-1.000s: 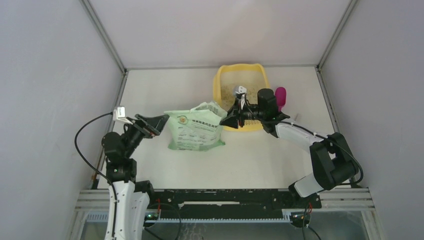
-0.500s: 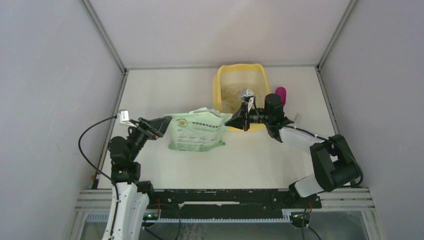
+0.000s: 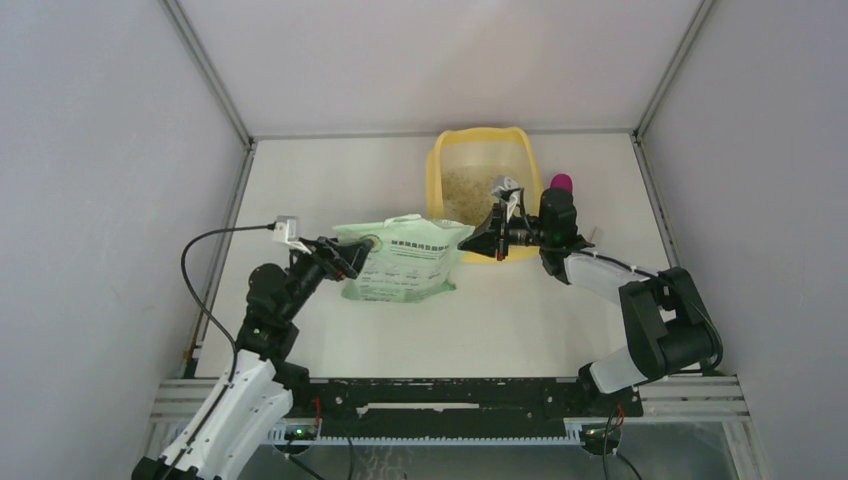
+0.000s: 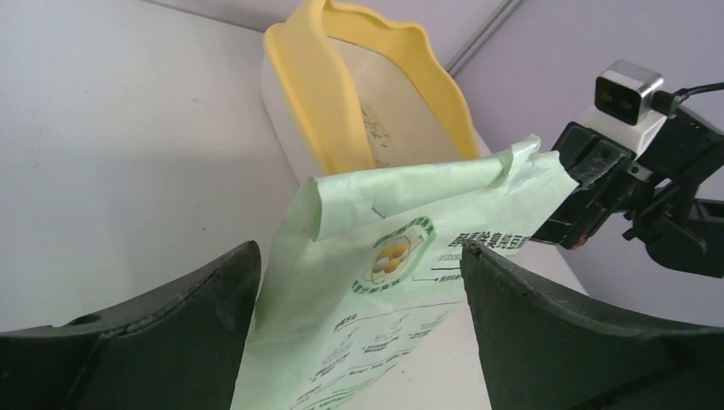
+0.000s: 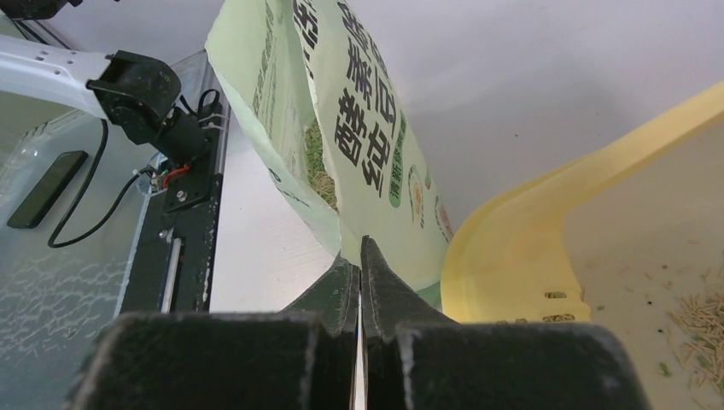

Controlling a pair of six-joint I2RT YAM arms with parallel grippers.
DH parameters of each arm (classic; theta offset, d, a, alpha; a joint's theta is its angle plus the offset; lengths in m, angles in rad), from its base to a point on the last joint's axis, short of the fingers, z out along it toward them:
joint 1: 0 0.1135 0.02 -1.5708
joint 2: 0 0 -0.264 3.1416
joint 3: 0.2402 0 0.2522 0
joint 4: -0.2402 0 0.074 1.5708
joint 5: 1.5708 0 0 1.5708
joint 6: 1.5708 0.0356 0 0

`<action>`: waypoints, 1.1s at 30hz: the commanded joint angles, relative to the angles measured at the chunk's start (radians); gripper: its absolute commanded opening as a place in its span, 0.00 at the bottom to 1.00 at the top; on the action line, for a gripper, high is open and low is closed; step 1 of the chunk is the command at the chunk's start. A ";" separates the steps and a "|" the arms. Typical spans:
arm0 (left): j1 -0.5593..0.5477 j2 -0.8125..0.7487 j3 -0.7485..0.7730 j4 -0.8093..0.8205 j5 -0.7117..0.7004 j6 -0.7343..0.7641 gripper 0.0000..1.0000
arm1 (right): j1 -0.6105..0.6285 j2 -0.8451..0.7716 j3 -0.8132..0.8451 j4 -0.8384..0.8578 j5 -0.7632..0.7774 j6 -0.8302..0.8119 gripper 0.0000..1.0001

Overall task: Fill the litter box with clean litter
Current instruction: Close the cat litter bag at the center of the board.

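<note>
The yellow litter box [image 3: 437, 160] stands at the back centre with a thin speckled layer of clean litter [image 3: 463, 185] on its floor. A light green printed bag [image 3: 405, 260] stands just in front of it. My right gripper [image 3: 476, 243] is shut on the bag's upper right corner, and the right wrist view shows the pinch [image 5: 360, 249] under the bag [image 5: 359, 128], beside the box rim [image 5: 521, 213]. My left gripper [image 3: 347, 258] is open at the bag's left side. Its wrist view shows the bag [image 4: 384, 282] between the spread fingers [image 4: 171, 325].
A magenta scoop [image 3: 561, 183] stands behind my right arm, by the litter box's right side. Grey enclosure walls close in on the left, right and back. A black rail [image 3: 450, 395] runs along the near edge.
My right gripper has shut on the bag's top corner and pulled it slightly right. My left arm has swung right and forward until its open fingers reach the bag.
</note>
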 commanded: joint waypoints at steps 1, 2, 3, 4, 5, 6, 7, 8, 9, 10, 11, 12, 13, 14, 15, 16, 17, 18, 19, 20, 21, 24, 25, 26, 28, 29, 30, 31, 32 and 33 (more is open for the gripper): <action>-0.019 0.035 -0.007 0.091 -0.067 0.103 0.89 | -0.022 0.024 -0.001 0.093 -0.048 0.045 0.00; -0.025 0.054 -0.003 0.105 -0.061 0.111 0.86 | -0.023 0.030 -0.001 0.098 -0.053 0.049 0.00; -0.028 0.073 0.003 0.111 -0.054 0.120 0.82 | -0.024 0.033 -0.001 0.098 -0.051 0.049 0.00; -0.030 0.092 0.011 0.115 -0.044 0.128 0.76 | -0.025 0.034 -0.001 0.093 -0.052 0.046 0.00; -0.031 0.111 0.019 0.116 -0.031 0.137 0.68 | -0.027 0.035 -0.001 0.090 -0.055 0.045 0.00; -0.032 0.124 0.024 0.117 -0.019 0.143 0.58 | -0.029 0.035 -0.001 0.088 -0.056 0.045 0.00; -0.031 0.137 0.027 0.118 -0.012 0.151 0.41 | -0.029 0.035 -0.002 0.086 -0.054 0.043 0.00; -0.031 0.142 0.027 0.116 -0.013 0.157 0.34 | -0.032 0.032 -0.006 0.089 -0.055 0.044 0.00; -0.031 0.139 0.024 0.111 -0.022 0.163 0.25 | -0.033 0.032 -0.009 0.093 -0.055 0.046 0.00; -0.031 0.136 0.023 0.100 -0.031 0.170 0.16 | -0.035 0.030 -0.013 0.094 -0.052 0.046 0.00; -0.031 0.128 0.024 0.085 -0.042 0.180 0.10 | -0.035 0.031 -0.016 0.097 -0.053 0.046 0.00; -0.031 0.114 0.024 0.071 -0.057 0.191 0.05 | -0.034 0.033 -0.017 0.098 -0.053 0.046 0.00; -0.031 0.098 0.023 0.058 -0.078 0.197 0.01 | -0.034 0.035 -0.018 0.097 -0.048 0.046 0.00; -0.031 0.079 0.024 0.037 -0.108 0.200 0.00 | -0.035 0.036 -0.019 0.096 -0.047 0.044 0.00; -0.031 0.055 0.023 0.019 -0.142 0.203 0.00 | -0.035 0.038 -0.019 0.094 -0.046 0.042 0.00; -0.030 0.025 0.020 0.006 -0.173 0.206 0.00 | -0.036 0.038 -0.019 0.091 -0.040 0.039 0.00; -0.030 0.004 0.018 -0.005 -0.204 0.209 0.00 | -0.038 0.038 -0.020 0.086 -0.035 0.034 0.00; -0.029 -0.015 0.017 -0.023 -0.232 0.212 0.00 | -0.038 0.038 -0.019 0.082 -0.034 0.029 0.00; -0.028 -0.031 0.018 -0.036 -0.245 0.217 0.00 | -0.039 0.038 -0.019 0.076 -0.030 0.026 0.00; -0.028 -0.045 0.017 -0.040 -0.275 0.218 0.00 | -0.040 0.037 -0.020 0.071 -0.025 0.022 0.00; -0.027 -0.056 0.017 -0.045 -0.289 0.217 0.00 | -0.041 0.037 -0.020 0.069 -0.025 0.019 0.00; -0.017 -0.088 0.015 -0.068 -0.321 0.216 0.00 | -0.042 0.037 -0.019 0.064 -0.022 0.015 0.00; -0.011 -0.105 0.011 -0.076 -0.333 0.213 0.00 | -0.044 0.036 -0.019 0.058 -0.021 0.011 0.00; -0.005 -0.125 0.004 -0.081 -0.347 0.207 0.00 | -0.046 0.034 -0.020 0.055 -0.022 0.009 0.00; 0.012 -0.164 -0.013 -0.079 -0.354 0.190 0.00 | -0.047 0.032 -0.020 0.050 -0.024 0.007 0.00; 0.019 -0.173 -0.013 -0.079 -0.351 0.186 0.01 | -0.047 0.033 -0.019 0.050 -0.028 0.008 0.00; 0.021 -0.174 -0.005 -0.087 -0.348 0.185 0.01 | -0.047 0.034 -0.019 0.050 -0.031 0.009 0.00; 0.022 -0.175 0.004 -0.096 -0.347 0.183 0.01 | -0.047 0.034 -0.019 0.049 -0.032 0.007 0.00; 0.022 -0.170 0.010 -0.094 -0.333 0.181 0.03 | -0.046 0.035 -0.020 0.049 -0.035 0.008 0.00; 0.023 -0.163 0.021 -0.092 -0.320 0.178 0.06 | -0.045 0.036 -0.020 0.050 -0.036 0.008 0.00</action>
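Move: The cat litter bag's left edge is about 2 cm ahead of the left hand's open fingers and 3 cm lower; the bag's middle is roughly 2 cm ahead, 8 cm right, 9 cm below. The litter box is some 15 cm ahead, 24 cm right and 16 cm below. From the right hand, already shut on the bag's right edge, the bag's middle is level ahead, 12 cm left and 5 cm below. Left hand dips 3 cm down and forward, pinches the bag's left edge, pulls 5 cm left; right stays shut. ##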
